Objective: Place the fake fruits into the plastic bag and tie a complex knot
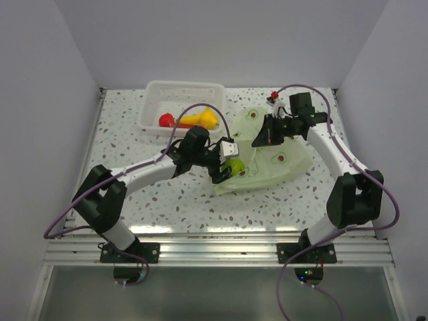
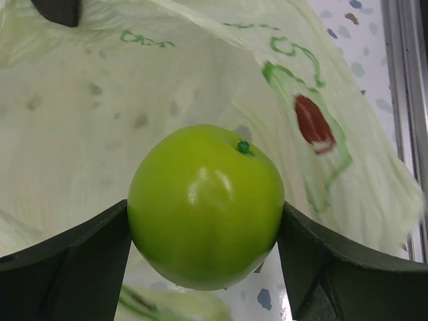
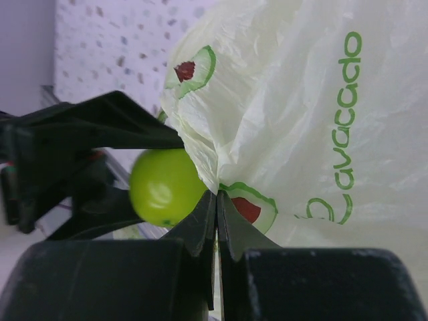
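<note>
My left gripper [image 1: 226,168] is shut on a glossy green apple [image 2: 204,204], which touches both dark fingers. It holds the apple at the near-left mouth of the pale green plastic bag [image 1: 274,160], whose inside fills the left wrist view. My right gripper [image 3: 217,195] is shut on the bag's rim and lifts that edge beside the apple [image 3: 164,187]. A red fruit [image 1: 166,120] and a yellow banana-like piece [image 1: 196,119] lie in the basket. No knot is in view.
The clear-white plastic basket [image 1: 152,100] stands at the back left of the speckled table. The bag [image 3: 301,100] carries green avocado print. Grey walls close in the table on three sides, and a metal rail runs along the near edge.
</note>
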Motion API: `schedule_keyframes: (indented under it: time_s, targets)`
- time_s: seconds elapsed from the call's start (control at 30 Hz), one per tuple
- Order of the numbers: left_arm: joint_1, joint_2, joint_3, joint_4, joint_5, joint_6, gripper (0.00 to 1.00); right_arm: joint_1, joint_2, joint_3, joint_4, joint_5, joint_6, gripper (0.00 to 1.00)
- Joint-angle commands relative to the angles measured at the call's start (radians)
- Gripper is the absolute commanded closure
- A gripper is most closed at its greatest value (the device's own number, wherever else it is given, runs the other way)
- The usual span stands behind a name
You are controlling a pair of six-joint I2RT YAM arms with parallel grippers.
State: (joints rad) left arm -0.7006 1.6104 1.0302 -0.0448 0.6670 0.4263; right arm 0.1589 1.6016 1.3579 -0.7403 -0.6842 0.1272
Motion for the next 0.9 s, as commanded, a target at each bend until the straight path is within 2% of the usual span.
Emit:
schedule_keyframes:
  time_s: [0.0,0.17,0.27,0.3,0.33,0.37,0.4,0.6,0.77,0.87]
  targets:
    - [0.001,-0.007,0.065,0.203,-0.133,-0.204,0.65,-0.001,-0.051,0.009,0.163,-0.231,0.204,1.0]
    - [0.004,-0.047,0.119,0.212,-0.259,-0.254,0.66,0.001,-0.034,0.038,0.272,-0.372,0.365,1.0]
    - [0.009,-0.089,0.177,0.165,-0.325,-0.254,0.64,0.001,-0.048,-0.035,0.534,-0.486,0.619,1.0]
    - [0.009,-0.108,0.191,0.133,-0.337,-0.248,0.64,0.001,-0.057,-0.08,0.68,-0.504,0.895,1.0]
    - [0.009,-0.115,0.226,0.111,-0.351,-0.236,0.64,0.002,-0.058,-0.13,1.057,-0.515,1.064,1.0]
    - [0.009,-0.121,0.243,0.094,-0.363,-0.23,0.64,-0.002,-0.033,-0.216,1.249,-0.509,1.233,1.0]
    - [0.009,-0.122,0.261,0.05,-0.388,-0.222,0.64,-0.007,-0.017,-0.245,1.514,-0.494,1.487,1.0]
    - [0.009,-0.083,0.372,-0.09,-0.438,-0.176,0.63,-0.11,0.052,-0.388,1.709,-0.414,1.718,1.0]
    - [0.012,-0.053,0.395,-0.104,-0.454,-0.146,0.62,-0.136,0.052,-0.441,1.73,-0.385,1.743,1.0]
    - [0.018,-0.055,0.38,-0.105,-0.446,-0.147,0.62,-0.122,0.043,-0.453,1.825,-0.345,1.805,1.0]
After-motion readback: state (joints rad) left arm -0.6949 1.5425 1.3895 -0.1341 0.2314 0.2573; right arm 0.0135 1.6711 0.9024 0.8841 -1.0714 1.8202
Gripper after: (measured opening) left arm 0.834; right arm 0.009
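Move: Just to the right of the left gripper, some 5 cm away and 4 cm lower, is the bag mouth; the left fingers already clasp the green apple. The closed right fingers, pinching the bag's rim, are about 7 cm ahead of the left hand, 6 cm right and 4 cm higher. The yellow pear sits in the bin 17 cm ahead, 7 cm left and 10 cm below. From the right hand, the apple is 7 cm back, 6 cm left and 4 cm lower. Lifting steeply, some 16 cm up and 9 cm forward, the left hand carries the still-gripped apple up in front of the bag mouth, turning about 25 degrees counter-clockwise. The right hand keeps its pinch on the rim and raises it about 9 cm, first drifting left then back again and ending a little forward, while its fingers roll up from slanting down to nearly level, pointing left. ##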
